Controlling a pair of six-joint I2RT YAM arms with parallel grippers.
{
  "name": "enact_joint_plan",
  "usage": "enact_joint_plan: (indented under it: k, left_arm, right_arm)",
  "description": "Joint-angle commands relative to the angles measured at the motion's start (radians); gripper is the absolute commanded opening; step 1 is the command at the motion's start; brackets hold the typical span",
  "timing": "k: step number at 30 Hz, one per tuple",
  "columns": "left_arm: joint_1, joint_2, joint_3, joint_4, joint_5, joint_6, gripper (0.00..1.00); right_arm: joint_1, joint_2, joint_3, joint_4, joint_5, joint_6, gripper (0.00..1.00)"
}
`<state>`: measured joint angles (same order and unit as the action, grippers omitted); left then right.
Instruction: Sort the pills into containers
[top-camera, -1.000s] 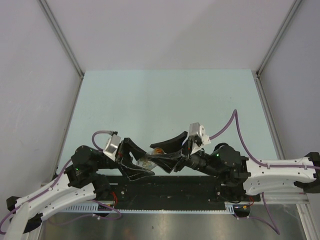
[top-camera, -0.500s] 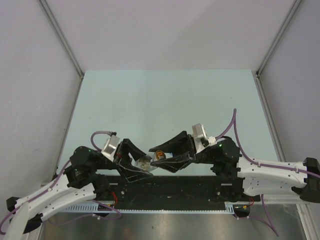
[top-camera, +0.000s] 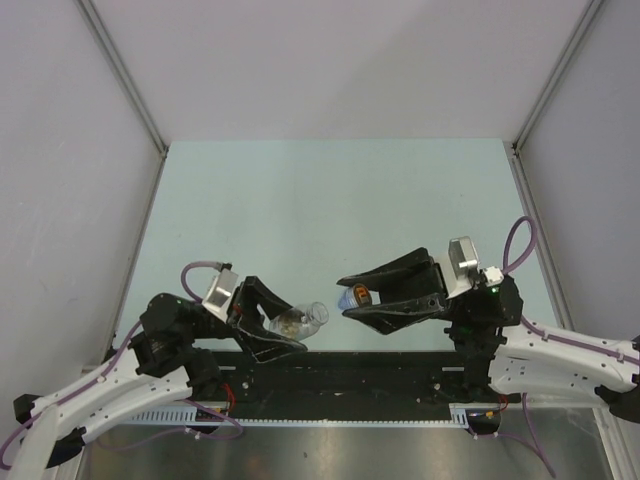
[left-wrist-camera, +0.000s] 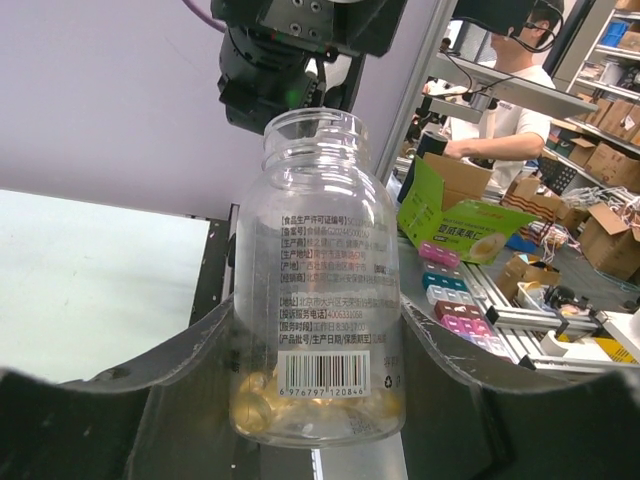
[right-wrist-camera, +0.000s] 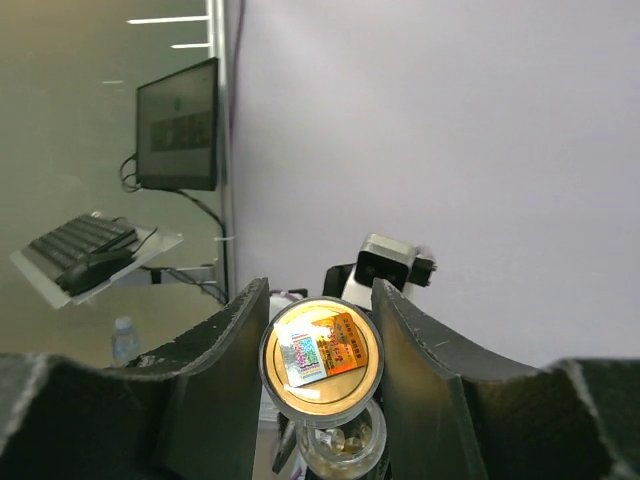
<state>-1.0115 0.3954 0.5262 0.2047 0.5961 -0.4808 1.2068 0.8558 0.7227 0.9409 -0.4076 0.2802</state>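
Observation:
A clear plastic bottle (top-camera: 303, 318) with yellow pills (left-wrist-camera: 262, 400) at its bottom is clamped in my left gripper (top-camera: 292, 323), high over the table's near edge. Its uncapped mouth points right, toward the other arm. In the left wrist view the bottle (left-wrist-camera: 318, 280) fills the space between the fingers of the left gripper (left-wrist-camera: 318, 345). My right gripper (top-camera: 348, 297) is shut on the bottle's round cap (top-camera: 358, 296), a short gap right of the mouth. The cap (right-wrist-camera: 320, 365) carries an orange and silver sticker, and the bottle's mouth (right-wrist-camera: 340, 448) shows just beyond it. The containers are in view.
The pale green table (top-camera: 330, 200) stretches behind both arms, with walls on three sides. A black base rail (top-camera: 330, 375) runs along the near edge under the grippers. The left wrist camera (right-wrist-camera: 393, 262) faces the right gripper.
The right gripper has drawn back to the right with the cap, leaving the bottle's mouth uncovered. The left gripper and bottle have stayed almost still.

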Motion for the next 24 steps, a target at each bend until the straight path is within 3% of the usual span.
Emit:
enact_joint_plan:
  k: [1,6,14,24]
  left_arm:
    - [0.004,-0.007,-0.023,0.042,-0.036,-0.021,0.0]
    - [0.002,-0.009,-0.061,-0.01,-0.094,-0.019,0.01]
    - [0.002,0.002,-0.114,-0.096,-0.206,0.013,0.0]
    - [0.004,0.19,-0.132,-0.142,-0.286,0.004,0.0]
  right_arm:
    - [-0.009,-0.069,0.023,-0.08,0.165,0.013,0.0]
    - [-0.004,-0.168,0.069,-0.466,0.494,-0.078,0.0]
    - [-0.004,-0.314,0.084,-0.919,0.86,-0.009,0.0]
    - [-0.004,-0.376,0.084,-1.171,0.932,0.041,0.0]
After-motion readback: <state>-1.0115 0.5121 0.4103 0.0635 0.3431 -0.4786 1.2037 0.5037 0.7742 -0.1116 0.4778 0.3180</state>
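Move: The blue pill box, mostly hidden beneath the right gripper, lies about 20 cm ahead of the left hand, some 14 cm to its right and roughly 30 cm below the held bottle; the cap in the right gripper is around 12 cm to the left hand's right, level fore and aft, and 10 cm higher. From the right hand the pill box is about 19 cm ahead, 3 cm right and 44 cm down. Lower the open bottle towards the pill box with the left gripper, about 11 cm down and half as far forward, tipping the fingers down and turning slightly counter-clockwise. Meanwhile carry the cap away from the bottle with the right gripper, forward, down and to the right, some 20 cm in all, swinging the wrist clockwise and tipping its raised fingers down. Keep both grips. ##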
